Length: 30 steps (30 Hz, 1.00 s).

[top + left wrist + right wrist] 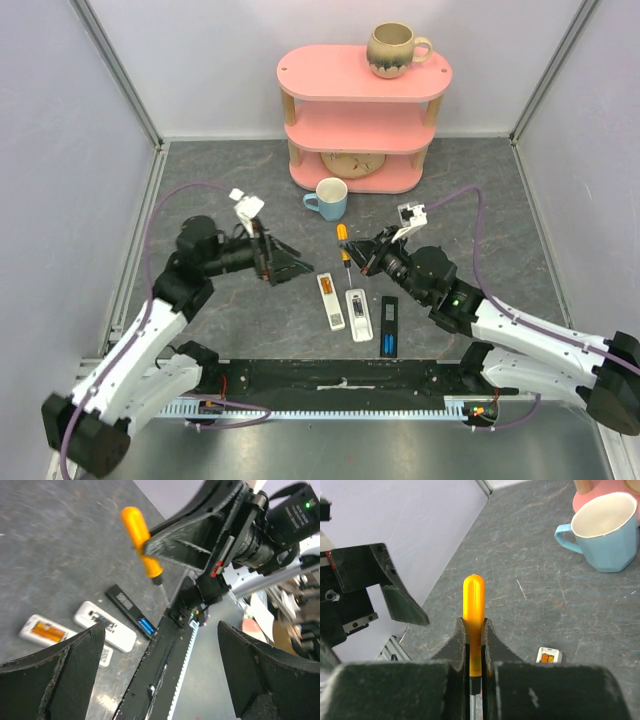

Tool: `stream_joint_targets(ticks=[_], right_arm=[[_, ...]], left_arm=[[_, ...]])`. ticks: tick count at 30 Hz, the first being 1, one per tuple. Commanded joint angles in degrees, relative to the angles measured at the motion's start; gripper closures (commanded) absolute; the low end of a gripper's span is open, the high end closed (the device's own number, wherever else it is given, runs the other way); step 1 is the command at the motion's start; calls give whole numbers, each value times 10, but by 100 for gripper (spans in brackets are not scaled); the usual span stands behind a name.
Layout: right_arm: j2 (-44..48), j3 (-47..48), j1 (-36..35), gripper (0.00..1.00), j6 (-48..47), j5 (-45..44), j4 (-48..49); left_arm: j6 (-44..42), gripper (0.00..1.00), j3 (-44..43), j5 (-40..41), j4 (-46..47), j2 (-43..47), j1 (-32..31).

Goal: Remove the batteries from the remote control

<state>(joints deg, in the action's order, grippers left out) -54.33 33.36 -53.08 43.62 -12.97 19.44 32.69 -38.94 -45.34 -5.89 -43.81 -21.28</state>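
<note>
Three remotes lie side by side on the grey table. The left white remote [330,301] holds orange batteries [327,289] in its open compartment. In the middle white remote [358,315] something grey shows in the open bay. The black remote [389,326] has blue batteries [388,346] at its near end. My right gripper [474,630] is shut on the orange handle of a screwdriver [473,605], held just above and behind the remotes [342,240]. To the left of the remotes, my left gripper [275,262] hangs open and holds nothing.
A blue mug [328,198] stands behind the screwdriver. The pink three-tier shelf [362,75] at the back carries a beige mug [394,50]. The black base rail [340,378] runs along the near edge. Grey walls close in both sides.
</note>
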Motion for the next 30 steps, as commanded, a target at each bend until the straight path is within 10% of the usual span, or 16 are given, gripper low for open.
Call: stream_joint_targets(ticks=[1,10,16,19,20,24,28,30], right_arm=[[-21,4,1,100,29,21,57],[-28,8,10,100,41,25,83],[-42,9,10,100,71,3,73],[-42,3,11,100,86,-9,75],[-41,2,11,100,87,-13,75],[-36,13,14,99,68,-18,54],[-32,37,35,68,35,6,10],[-39,61,65,37,24,44,-10]], left_arm=[[-20,1,-47,23,96,-87,-106],[4,4,-34,45,215,-219,-148],[20,25,-42,31,278,-270,-159],[18,47,-49,25,279,-292,-161],[16,69,-48,25,279,-295,-161],[-1,87,-44,38,269,-284,-161],[-32,98,-52,53,213,-243,-161],[-45,98,-56,54,197,-231,-161]])
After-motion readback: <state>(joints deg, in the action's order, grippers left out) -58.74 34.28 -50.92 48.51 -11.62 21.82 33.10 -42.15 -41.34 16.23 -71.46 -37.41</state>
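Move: The screwdriver stands upright in the right fingers, blade down, its middle about 2 cm below that hand. From the open left gripper it is about 11 cm to the right, 2 cm ahead and 5 cm lower. Some 28 cm below the left hand lie the white remote with orange batteries, 9 cm to its right and level fore-and-aft, and the open white remote, 17 cm right and 5 cm back. The screwdriver is handed over in mid-air: the right hand holds it nearly still while the left gripper comes about 10 cm to the right towards it, sinking some 5 cm and edging slightly forward, turning roughly 10 degrees clockwise. The left fingers close on the lower end of the orange handle; only then do the right fingers start to open, ending part open around it. ##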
